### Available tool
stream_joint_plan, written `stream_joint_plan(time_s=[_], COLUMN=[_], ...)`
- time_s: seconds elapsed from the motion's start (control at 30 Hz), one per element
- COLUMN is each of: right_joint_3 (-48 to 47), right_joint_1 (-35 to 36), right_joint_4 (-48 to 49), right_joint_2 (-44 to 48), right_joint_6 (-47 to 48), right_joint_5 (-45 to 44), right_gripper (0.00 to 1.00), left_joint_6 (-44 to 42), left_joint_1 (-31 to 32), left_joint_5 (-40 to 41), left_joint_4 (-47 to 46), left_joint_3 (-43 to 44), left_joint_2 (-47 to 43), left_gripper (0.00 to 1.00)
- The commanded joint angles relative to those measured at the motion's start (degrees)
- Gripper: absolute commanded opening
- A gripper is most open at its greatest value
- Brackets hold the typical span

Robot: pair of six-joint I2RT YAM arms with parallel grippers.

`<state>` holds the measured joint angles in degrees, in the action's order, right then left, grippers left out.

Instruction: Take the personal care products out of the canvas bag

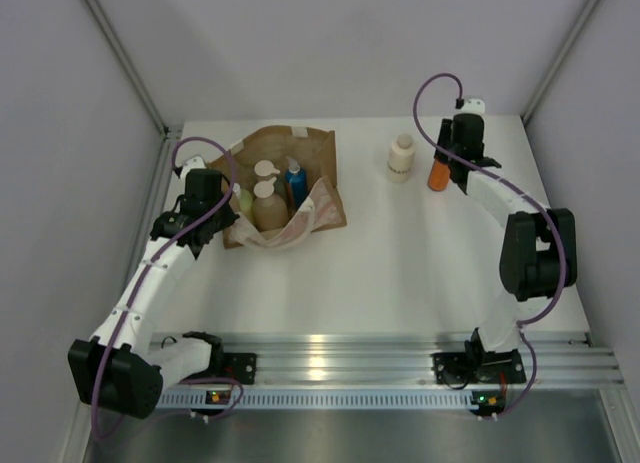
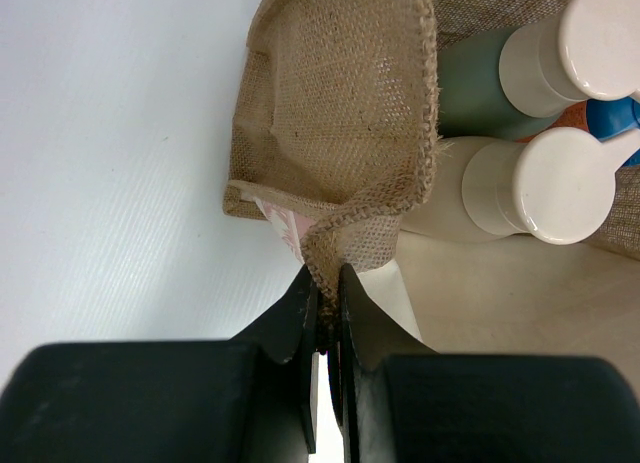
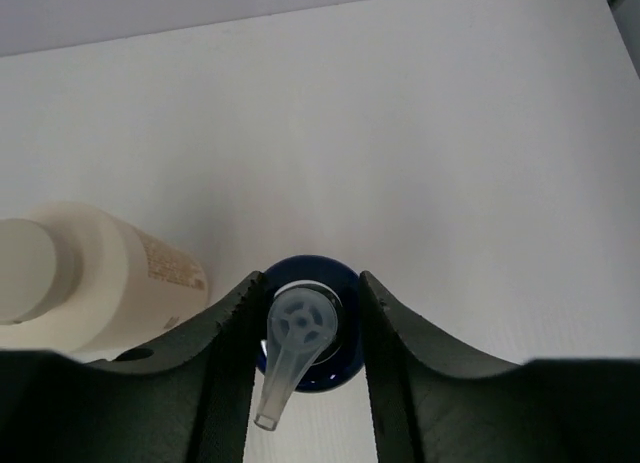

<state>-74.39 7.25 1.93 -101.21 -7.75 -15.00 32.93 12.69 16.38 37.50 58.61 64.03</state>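
The canvas bag [image 1: 300,148] lies open at the back left, holding a beige bottle [image 1: 268,208], a grey-green bottle [image 2: 470,83], a blue bottle [image 1: 296,183] and a yellow-green one [image 1: 243,198]. My left gripper [image 1: 230,198] is shut on the bag's near rim [image 2: 340,113], the jute pinched between its jaws [image 2: 327,283]. A cream bottle [image 1: 400,158] stands on the table. My right gripper [image 1: 445,163] is open around the orange bottle [image 1: 437,175]. From above, in the right wrist view, this bottle shows a dark round top and clear pump nozzle [image 3: 300,323].
The white table [image 1: 400,273] is enclosed by pale walls at the left, right and back. The cream bottle [image 3: 90,273] stands just left of my right gripper [image 3: 310,278]. The aluminium rail [image 1: 380,353] with both arm bases runs along the near edge.
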Motion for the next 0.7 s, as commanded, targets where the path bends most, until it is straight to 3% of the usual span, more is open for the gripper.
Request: stream_joint_plan(time_s=[0.0,0.27,0.47,0.67], right_joint_3=[-2.08,-2.78,-8.92,-11.12], right_joint_1=[-0.57,-0.39,1.8,14.35], right_joint_4=[2.02,-0.52,-5.27,-8.43], right_joint_2=[0.48,3.82,10.05,15.25], right_joint_6=[-1.3,0.27,-0.42,-4.73], right_joint_5=[2.35,3.84,4.28,3.85], right_gripper=[0.44,0.76,0.84,0.88], left_joint_6=[-1.11,-1.2,-1.2,-0.32], left_joint_1=[0.06,0.06,0.06,0.06], left_joint_5=[-1.44,-1.62,-1.7,-1.26], left_joint_4=[3.9,3.9,3.9,3.81], left_joint_3=[-0.16,-0.34,-0.16,-0.25], left_joint_2=[0.48,0.48,0.31,0.48], left_gripper=[0.0,0.0,0.0,0.0])
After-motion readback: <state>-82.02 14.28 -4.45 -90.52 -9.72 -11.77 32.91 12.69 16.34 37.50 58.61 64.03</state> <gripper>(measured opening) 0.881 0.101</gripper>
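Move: The orange bottle stands upright between the right hand's fingertips at its neck, its middle straight below and some 7 cm down. The white bottle is about 10 cm to its left and 2 cm farther out, and the blue bottle in the canvas bag lies about 36 cm left and 2 cm back. From the left hand, which is pinching the bag's rim, the orange bottle is roughly 50 cm right, 19 cm ahead and 9 cm lower. The right hand first stays almost in place at the neck of the standing orange bottle and spreads its fingers from partly open to nearly fully open, letting go of it with only about a centimetre of drift to the left. Then, with the fingers still opening a little, it rises quickly some 13 cm while swinging about 7 cm left towards the bag and easing slightly back, the fingertips tilting up by 10 to 15 degrees and the hand turning a little counter-clockwise. ##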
